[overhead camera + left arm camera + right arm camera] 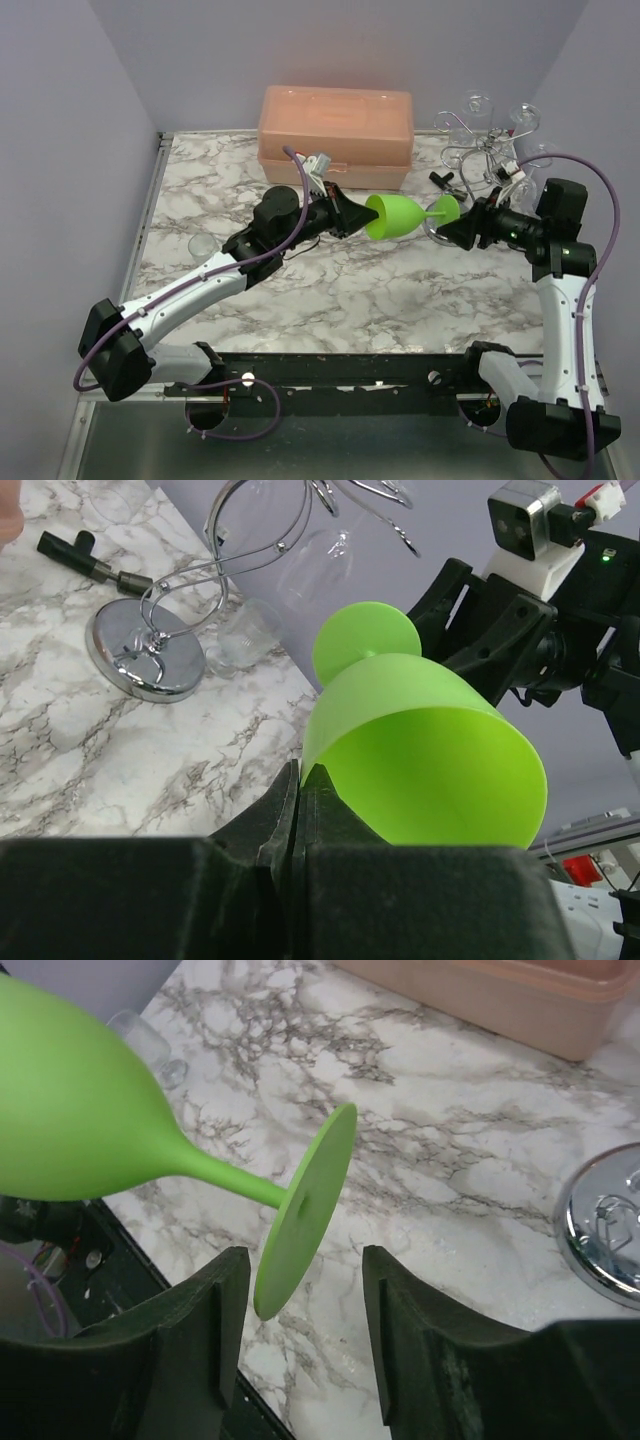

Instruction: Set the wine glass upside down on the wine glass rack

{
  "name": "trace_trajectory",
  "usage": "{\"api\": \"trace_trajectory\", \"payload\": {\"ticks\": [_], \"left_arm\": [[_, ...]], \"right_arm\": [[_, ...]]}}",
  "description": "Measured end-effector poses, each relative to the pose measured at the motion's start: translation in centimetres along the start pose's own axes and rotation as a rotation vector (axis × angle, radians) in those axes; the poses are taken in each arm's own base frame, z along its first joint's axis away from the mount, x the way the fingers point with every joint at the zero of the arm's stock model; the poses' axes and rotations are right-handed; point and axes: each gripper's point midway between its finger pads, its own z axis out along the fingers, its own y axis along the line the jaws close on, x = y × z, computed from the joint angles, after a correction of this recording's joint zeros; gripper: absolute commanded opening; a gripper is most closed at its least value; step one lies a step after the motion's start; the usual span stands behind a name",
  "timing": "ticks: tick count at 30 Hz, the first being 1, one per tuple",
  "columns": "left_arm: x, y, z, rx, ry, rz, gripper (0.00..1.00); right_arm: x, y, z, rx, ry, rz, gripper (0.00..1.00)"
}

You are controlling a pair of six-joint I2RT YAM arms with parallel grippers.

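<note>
A green wine glass [395,216] hangs on its side above the middle of the table, bowl to the left and foot to the right. My left gripper [355,213] is shut on the rim of the bowl [420,750]; its jaws [302,775] pinch the thin wall. My right gripper [440,228] is open, its two fingers on either side of the glass's round foot [305,1210] with a gap on each side [305,1260]. The silver wine glass rack [490,150] stands at the back right, its shiny round base [145,650] [605,1225] on the marble.
A peach plastic box [335,135] sits at the back centre. Clear glasses [478,105] hang on the rack. A small clear glass [200,245] stands on the left side of the table, another [245,635] by the rack's base. A black tool [85,560] lies near the rack.
</note>
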Motion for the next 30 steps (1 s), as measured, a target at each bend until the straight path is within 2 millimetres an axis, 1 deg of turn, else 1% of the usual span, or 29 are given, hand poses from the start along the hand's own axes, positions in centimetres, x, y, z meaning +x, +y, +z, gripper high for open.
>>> {"api": "trace_trajectory", "payload": {"ticks": [1, 3, 7, 8, 9, 12, 14, 15, 17, 18, 20, 22, 23, 25, 27, 28, 30], "left_arm": [[0.1, -0.1, 0.0, 0.0, 0.001, -0.002, 0.0], [0.3, -0.1, 0.1, 0.001, 0.006, -0.007, 0.0], [0.5, -0.3, 0.2, 0.003, 0.008, -0.016, 0.0], [0.4, -0.3, 0.3, 0.004, 0.004, -0.018, 0.0], [0.4, -0.3, 0.3, 0.005, 0.001, -0.019, 0.0], [0.4, -0.6, 0.4, 0.014, 0.0, -0.018, 0.0], [0.5, -0.7, 0.4, 0.019, 0.003, -0.018, 0.18], [0.5, -0.7, 0.4, 0.023, 0.006, -0.017, 0.28], [0.7, -0.8, 0.3, 0.041, 0.025, -0.018, 0.46], [0.6, -0.8, 0.2, 0.048, 0.03, -0.02, 0.51], [-0.2, -0.5, -0.2, 0.055, 0.022, -0.019, 0.63], [-1.8, 0.3, -1.5, 0.05, -0.014, -0.01, 0.64], [-2.3, 0.5, -2.1, 0.048, -0.026, -0.009, 0.68], [-3.4, 1.0, -3.4, 0.04, -0.058, 0.002, 0.69], [-4.5, 0.9, -4.6, 0.045, -0.085, 0.023, 0.7], [-4.8, 0.8, -4.9, 0.048, -0.089, 0.031, 0.7], [-5.6, 0.9, -5.8, 0.048, -0.106, 0.056, 0.7]], "right_arm": [[-0.4, -0.2, 0.0, 0.019, -0.016, -0.002, 0.47], [-1.2, -0.5, -0.2, 0.057, -0.054, -0.01, 0.37], [-3.2, -0.4, -0.6, 0.09, -0.13, -0.036, 0.08], [-3.5, -0.3, -0.7, 0.091, -0.142, -0.046, 0.03], [-3.7, -0.3, -0.7, 0.098, -0.151, -0.051, 0.01], [-4.0, -0.6, -0.8, 0.123, -0.164, -0.044, 0.0], [-4.1, -0.8, -0.9, 0.135, -0.167, -0.045, 0.0], [-4.1, -0.8, -1.0, 0.145, -0.169, -0.054, 0.0], [-4.4, -1.1, -1.5, 0.186, -0.165, -0.093, 0.0], [-4.7, -1.3, -1.9, 0.215, -0.16, -0.128, 0.0], [-5.6, -1.9, -3.1, 0.292, -0.141, -0.223, 0.0], [-6.3, -2.4, -4.1, 0.355, -0.122, -0.311, 0.0], [-6.4, -2.8, -4.8, 0.398, -0.105, -0.367, 0.0], [-6.1, -3.4, -5.9, 0.46, -0.068, -0.445, 0.0], [-5.6, -4.0, -6.9, 0.521, -0.026, -0.511, 0.0], [-5.5, -4.2, -7.4, 0.548, -0.01, -0.539, 0.0], [-5.8, -4.8, -8.8, 0.62, 0.025, -0.607, 0.0]]}}
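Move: My left hand still pinches the green wine glass by its bowl rim, the glass lying nearly flat with its foot about 14 cm to the right, close to level. From my half-open right hand that foot is only some 2 cm ahead, 2 cm left and 3 cm up. The wine glass rack's top stands about 11 cm ahead and 6 cm right of my right hand, roughly level. The pink box sits some 25 cm ahead and 4 cm left of my left hand, about 22 cm lower. I ease my right hand up and a little forward onto the green glass's foot and shut its fingers there, pinching the foot's edge while my left hand holds nearly still. Then my left hand opens, lets go of the rim and backs off left about 8 cm, rising slightly; my right carries the glass right about 8 cm and a little higher, rolling some 40 degrees so the mouth swings down. ##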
